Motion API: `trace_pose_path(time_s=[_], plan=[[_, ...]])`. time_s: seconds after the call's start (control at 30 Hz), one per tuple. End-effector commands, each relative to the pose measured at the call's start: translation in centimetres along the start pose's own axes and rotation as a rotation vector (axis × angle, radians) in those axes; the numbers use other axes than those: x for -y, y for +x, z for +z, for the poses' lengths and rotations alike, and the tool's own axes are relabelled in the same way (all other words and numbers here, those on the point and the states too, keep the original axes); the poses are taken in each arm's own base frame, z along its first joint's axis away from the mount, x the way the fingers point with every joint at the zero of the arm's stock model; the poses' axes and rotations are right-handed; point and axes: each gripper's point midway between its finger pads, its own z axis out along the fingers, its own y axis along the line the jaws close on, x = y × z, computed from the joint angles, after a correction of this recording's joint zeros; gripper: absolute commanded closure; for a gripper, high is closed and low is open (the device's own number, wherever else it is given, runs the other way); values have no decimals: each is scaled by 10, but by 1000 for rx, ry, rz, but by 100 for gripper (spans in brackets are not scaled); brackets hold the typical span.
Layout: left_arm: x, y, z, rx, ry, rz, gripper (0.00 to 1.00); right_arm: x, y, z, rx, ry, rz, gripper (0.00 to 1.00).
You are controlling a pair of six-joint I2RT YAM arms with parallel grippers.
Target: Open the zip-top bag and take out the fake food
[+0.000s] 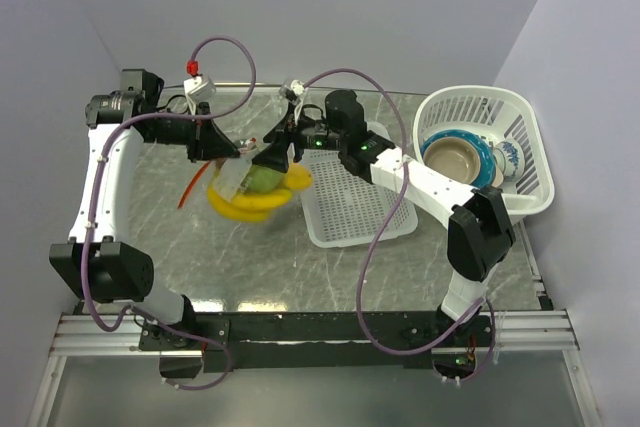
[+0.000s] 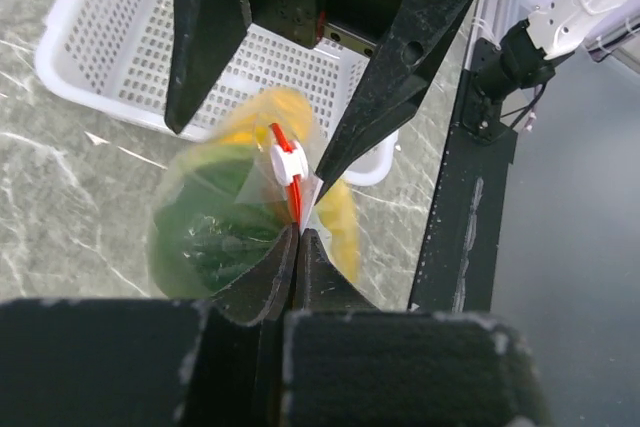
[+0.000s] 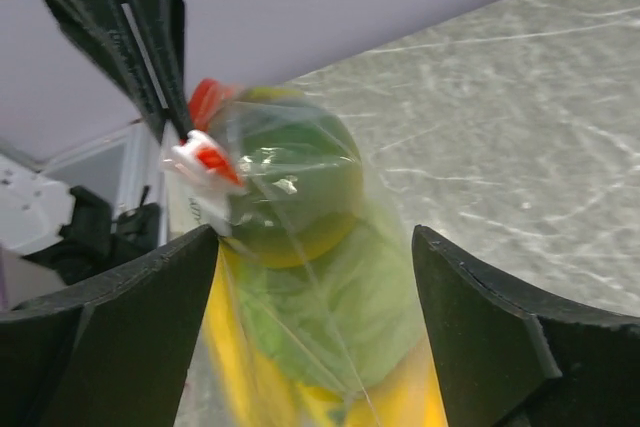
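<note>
The zip-top bag (image 1: 236, 183) hangs above the table, pinched at its orange-red zip strip (image 2: 294, 192) by my left gripper (image 2: 298, 237), which is shut on it. A white slider (image 3: 197, 157) sits on the strip just beyond the left fingertips. Inside the bag are fake food pieces: a yellow banana bunch (image 1: 252, 210) and a green leafy ball (image 3: 335, 332). My right gripper (image 3: 315, 282) is open and straddles the bag's body, with one finger (image 3: 130, 317) close to the slider side. In the top view the right gripper (image 1: 270, 169) reaches in from the right.
A flat white slotted basket (image 1: 352, 212) lies right of the bag. A rounded white basket (image 1: 530, 162) at the far right holds a tan bowl (image 1: 455, 157) in a blue one. Cables loop over both arms.
</note>
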Motion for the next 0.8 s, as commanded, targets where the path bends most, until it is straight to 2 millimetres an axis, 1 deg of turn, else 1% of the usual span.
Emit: trace_pose_path(time_s=[0.0,0.03,0.13,0.17,0.23,0.27,0.3,0.33,0.37,0.4,0.43,0.47,0.53,0.57,0.67,0.77], plan=[[28,-8,1,38,71,-3,99,-22,-28,-1,66,-111,-22,19],[28,-8,1,38,68,0,99,-22,-29,-2,67,-116,-21,20],[28,-8,1,33,64,-1,99,-25,-26,-2,46,-131,5,29],[28,-8,1,34,64,0,99,-27,-22,-1,34,-145,20,33],[26,-9,1,35,65,-3,99,-28,-19,-1,27,-157,34,39],[26,-9,1,35,67,-11,99,-29,-15,0,17,-164,57,47],[26,-10,2,40,71,-12,99,-27,-13,1,13,-160,69,51],[26,-12,2,40,73,-15,96,-27,-11,1,8,-159,80,55],[26,-13,1,43,72,-16,89,-25,-10,2,7,-151,91,64],[26,-14,1,44,71,-15,81,-24,-9,2,7,-148,94,69],[25,-14,1,41,68,-13,54,-23,-6,2,2,-142,104,81],[24,-14,1,38,64,-15,42,-23,-9,1,10,-137,105,87],[19,-10,1,22,40,-12,29,-21,-14,-1,29,-106,107,99],[17,-8,1,16,29,-19,27,-21,-15,-1,36,-100,105,100],[6,4,4,-10,-12,-12,25,-22,-20,-4,46,-90,99,100],[-10,23,7,-51,-58,-27,25,-20,-21,-5,44,-71,99,100]])
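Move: My right hand, open and pointing left, has the free stretch of the bag's rim about 2 cm back, 1 cm left and 1 cm below it. The slider is roughly 3 cm left and 2 cm back, the food in the bag some 12 cm below and 2 cm back, and the white basket about 22 cm right, 5 cm ahead and 25 cm down. My left hand already pinches the rim; the slider is some 2 cm to its right, level ahead-and-back. I bring my right hand back about 2 cm towards the rim, then sink it nearly 2 cm while rolling some 10 degrees, shutting its fingers to pinch the bag edge beside the slider. As they shut, my left hand opens wide and lets go of the rim, staying practically where it is. ##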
